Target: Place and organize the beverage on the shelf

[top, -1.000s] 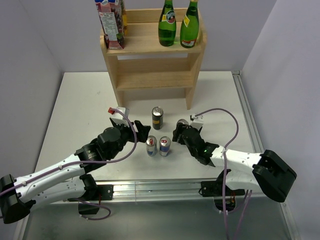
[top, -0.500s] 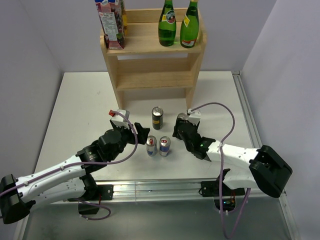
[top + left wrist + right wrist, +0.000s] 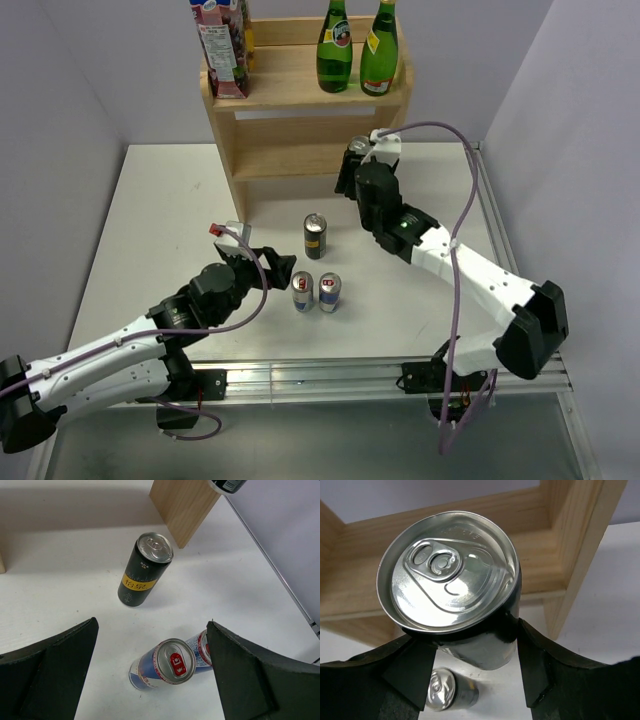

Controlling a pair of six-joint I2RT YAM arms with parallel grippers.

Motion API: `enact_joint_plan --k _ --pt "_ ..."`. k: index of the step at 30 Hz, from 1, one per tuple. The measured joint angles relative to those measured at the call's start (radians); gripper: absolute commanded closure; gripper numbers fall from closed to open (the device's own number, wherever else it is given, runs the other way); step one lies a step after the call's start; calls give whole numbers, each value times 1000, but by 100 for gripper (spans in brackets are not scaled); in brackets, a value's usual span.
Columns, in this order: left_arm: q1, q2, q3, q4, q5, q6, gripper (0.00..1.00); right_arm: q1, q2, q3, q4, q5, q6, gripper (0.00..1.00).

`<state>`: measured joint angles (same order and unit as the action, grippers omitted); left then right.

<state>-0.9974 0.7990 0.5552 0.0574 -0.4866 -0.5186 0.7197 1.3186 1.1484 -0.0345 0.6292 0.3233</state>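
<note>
My right gripper [image 3: 352, 168] is shut on a black can [image 3: 358, 148], held in the air in front of the lower tier of the wooden shelf [image 3: 300, 160]. In the right wrist view the can [image 3: 447, 570] sits upright between the fingers [image 3: 410, 665], with the shelf [image 3: 470, 510] behind it. A black can with a yellow band [image 3: 315, 236] stands on the table. Two blue-and-silver cans [image 3: 303, 291] [image 3: 329, 291] stand side by side nearer the arms. My left gripper [image 3: 280, 268] hangs open just left of them; from its wrist one blue can [image 3: 162, 664] lies between the open jaws.
The shelf's top tier holds a juice carton [image 3: 222, 45] at the left and two green bottles [image 3: 335, 50] [image 3: 379, 50] at the right. The shelf's right side panel [image 3: 385, 180] stands close to my right gripper. A metal rail [image 3: 490, 220] runs along the table's right edge.
My right gripper has shut on the black can and carried it up from the table to the front of the shelf's lower tier. The left gripper has edged slightly back, still open.
</note>
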Motion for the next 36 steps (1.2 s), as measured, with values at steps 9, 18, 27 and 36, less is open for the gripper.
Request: enact_joint_plan --k 9,18,27,36 --pt "0 -33 -6 -15 -9 1 5 -100 193 136 -66 -51 -65 100" --pt "-1 -68 -9 -40 -28 2 5 -151 226 216 -92 -75 -75 100" --pt "-1 -37 -12 -39 -34 5 5 -153 177 216 -77 -81 -79 100" --pt "-1 -20 -12 -35 -34 6 5 -153 136 119 71 -80 -98 100"
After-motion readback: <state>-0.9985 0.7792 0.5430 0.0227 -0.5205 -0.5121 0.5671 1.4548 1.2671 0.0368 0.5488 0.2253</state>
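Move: My right hand already holds a black can and takes it to the right end of the middle shelf, about 14 cm ahead, 3 cm right and 10 cm below. The shelf's right side panel stands about 14 cm ahead and 7 cm right; the right green bottle is about 15 cm ahead, 3 cm right and 20 cm higher. The other black can is level with me, 10 cm left, 23 cm below. From my left hand that shelf place is roughly 32 cm ahead, 20 cm right, near level. Keeping the black can pinched, I push my right hand about 6 cm forward to the middle shelf's front, beside the right side panel, easing some 3 cm right. I first dip nearly 4 cm on the way in, then stop advancing and lift about 5 cm, ending slightly higher than I began. ##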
